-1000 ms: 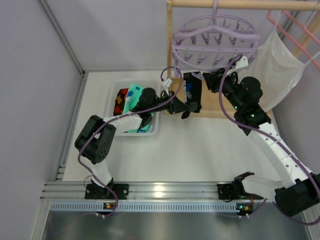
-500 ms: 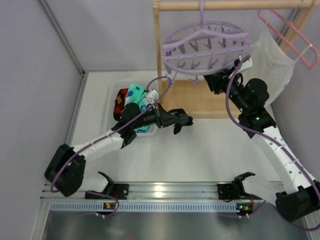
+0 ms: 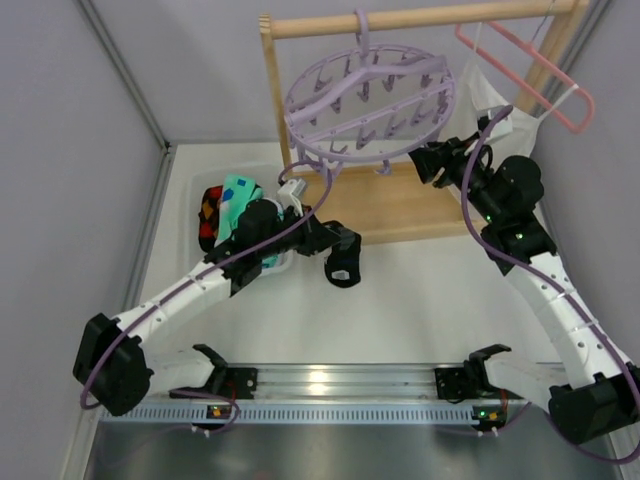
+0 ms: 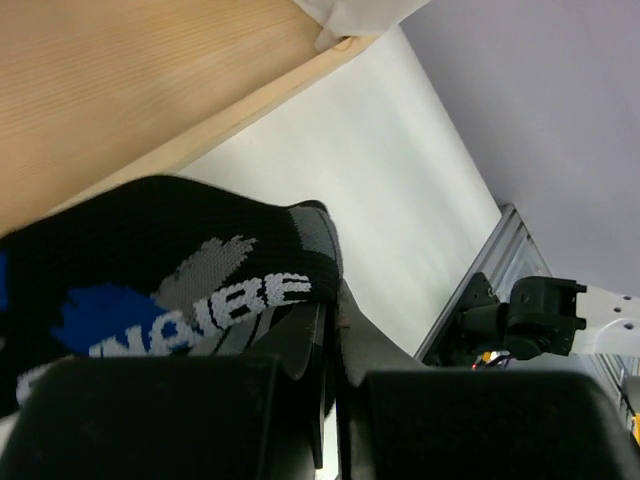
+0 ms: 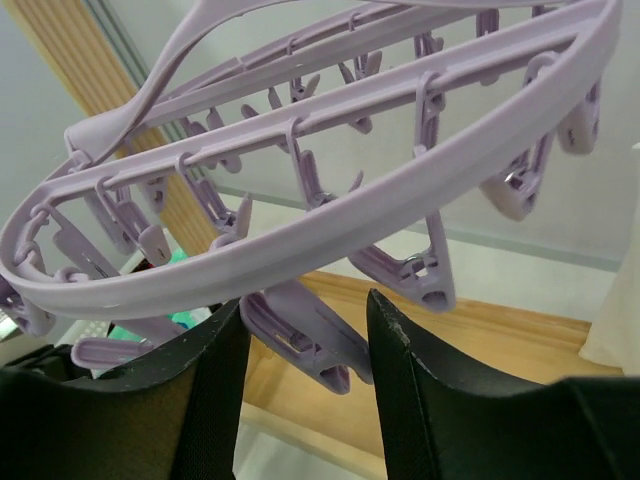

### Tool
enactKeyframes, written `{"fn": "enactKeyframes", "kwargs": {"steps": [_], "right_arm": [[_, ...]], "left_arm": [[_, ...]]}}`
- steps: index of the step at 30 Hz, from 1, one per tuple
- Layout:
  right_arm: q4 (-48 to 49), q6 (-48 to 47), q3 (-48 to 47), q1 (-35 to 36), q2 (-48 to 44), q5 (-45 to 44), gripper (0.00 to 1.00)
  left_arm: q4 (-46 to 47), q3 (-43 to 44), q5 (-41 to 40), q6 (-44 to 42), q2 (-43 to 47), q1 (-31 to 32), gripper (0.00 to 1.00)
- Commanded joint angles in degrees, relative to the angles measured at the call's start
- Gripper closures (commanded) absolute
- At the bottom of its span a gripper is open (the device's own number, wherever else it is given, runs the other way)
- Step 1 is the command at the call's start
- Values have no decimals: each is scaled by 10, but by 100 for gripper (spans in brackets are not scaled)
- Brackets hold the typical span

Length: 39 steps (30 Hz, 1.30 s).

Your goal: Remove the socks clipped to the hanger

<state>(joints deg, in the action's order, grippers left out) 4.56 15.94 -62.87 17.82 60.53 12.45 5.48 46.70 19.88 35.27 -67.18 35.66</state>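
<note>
The lavender hanger (image 3: 365, 100) hangs by its hook from the wooden rack's top bar, and its ring (image 5: 330, 215) fills the right wrist view. No sock shows on its pegs. My right gripper (image 3: 432, 160) is at the ring's lower right edge, open (image 5: 305, 335), with one lavender clip peg (image 5: 310, 340) between the fingers. My left gripper (image 3: 335, 255) is shut on a black sock (image 3: 343, 274) with a blue mark and white lettering (image 4: 170, 270), held over the table in front of the rack. Other socks, a mint-teal one (image 3: 238, 195) and a dark patterned one (image 3: 208, 205), lie at the left.
The wooden rack's base board (image 3: 400, 205) lies on the table under the hanger. A pink wire hanger (image 3: 530, 80) and a white mesh bag (image 3: 497, 105) hang at the rack's right end. The white bin (image 3: 285, 262) under the left arm holds the loose socks.
The black sock has come off the hanger and moved forward with my left gripper. My right gripper has opened round the peg. Rack and hanger sit further left in view.
</note>
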Motion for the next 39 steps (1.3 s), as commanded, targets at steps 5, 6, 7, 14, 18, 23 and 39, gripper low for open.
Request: {"fn": "enactKeyframes", "kwargs": {"steps": [5, 6, 7, 14, 18, 23, 39], "right_arm": [[15, 13, -5, -31, -29, -52, 53], [15, 13, -3, -31, -31, -49, 53], [14, 14, 0, -31, -37, -47, 53], [20, 29, 15, -31, -57, -27, 50], [26, 47, 16, -31, -56, 19, 45], [31, 58, 21, -31, -59, 30, 39], [13, 53, 39, -31, -96, 35, 32]], "left_arm": [[8, 50, 52, -28, -22, -17, 100], [13, 51, 56, -31, -20, -17, 100], [13, 57, 60, -35, -16, -16, 100], [12, 20, 25, -32, 27, -15, 100], [13, 15, 19, -55, 35, -15, 100], [13, 39, -37, -57, 39, -13, 100], [13, 66, -118, -76, -37, 23, 100]]}}
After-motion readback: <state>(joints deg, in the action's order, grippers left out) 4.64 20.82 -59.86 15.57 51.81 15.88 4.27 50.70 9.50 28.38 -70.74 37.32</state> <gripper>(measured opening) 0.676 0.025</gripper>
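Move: My left hand already has the black sock off the hanger. The open white bin it belongs in is about 24 cm to that hand's left, 11 cm farther ahead and 18 cm lower; the wooden tray is some 17 cm ahead, 13 cm right and 22 cm below. At my right fingertips is an empty hanger clip, about 3 cm ahead and 3 cm left; the purple hanger's middle is 10 cm ahead, 12 cm left and 5 cm up. I draw my right hand about 4 cm back and some 2.5 cm up, spreading its fingers wider to back clear of the hanger clip. My left hand keeps its pinch on the black sock, drifts slightly right, rises a little, then carries it about 3 cm forward, sinking again at the end and swinging a few degrees counter-clockwise. ##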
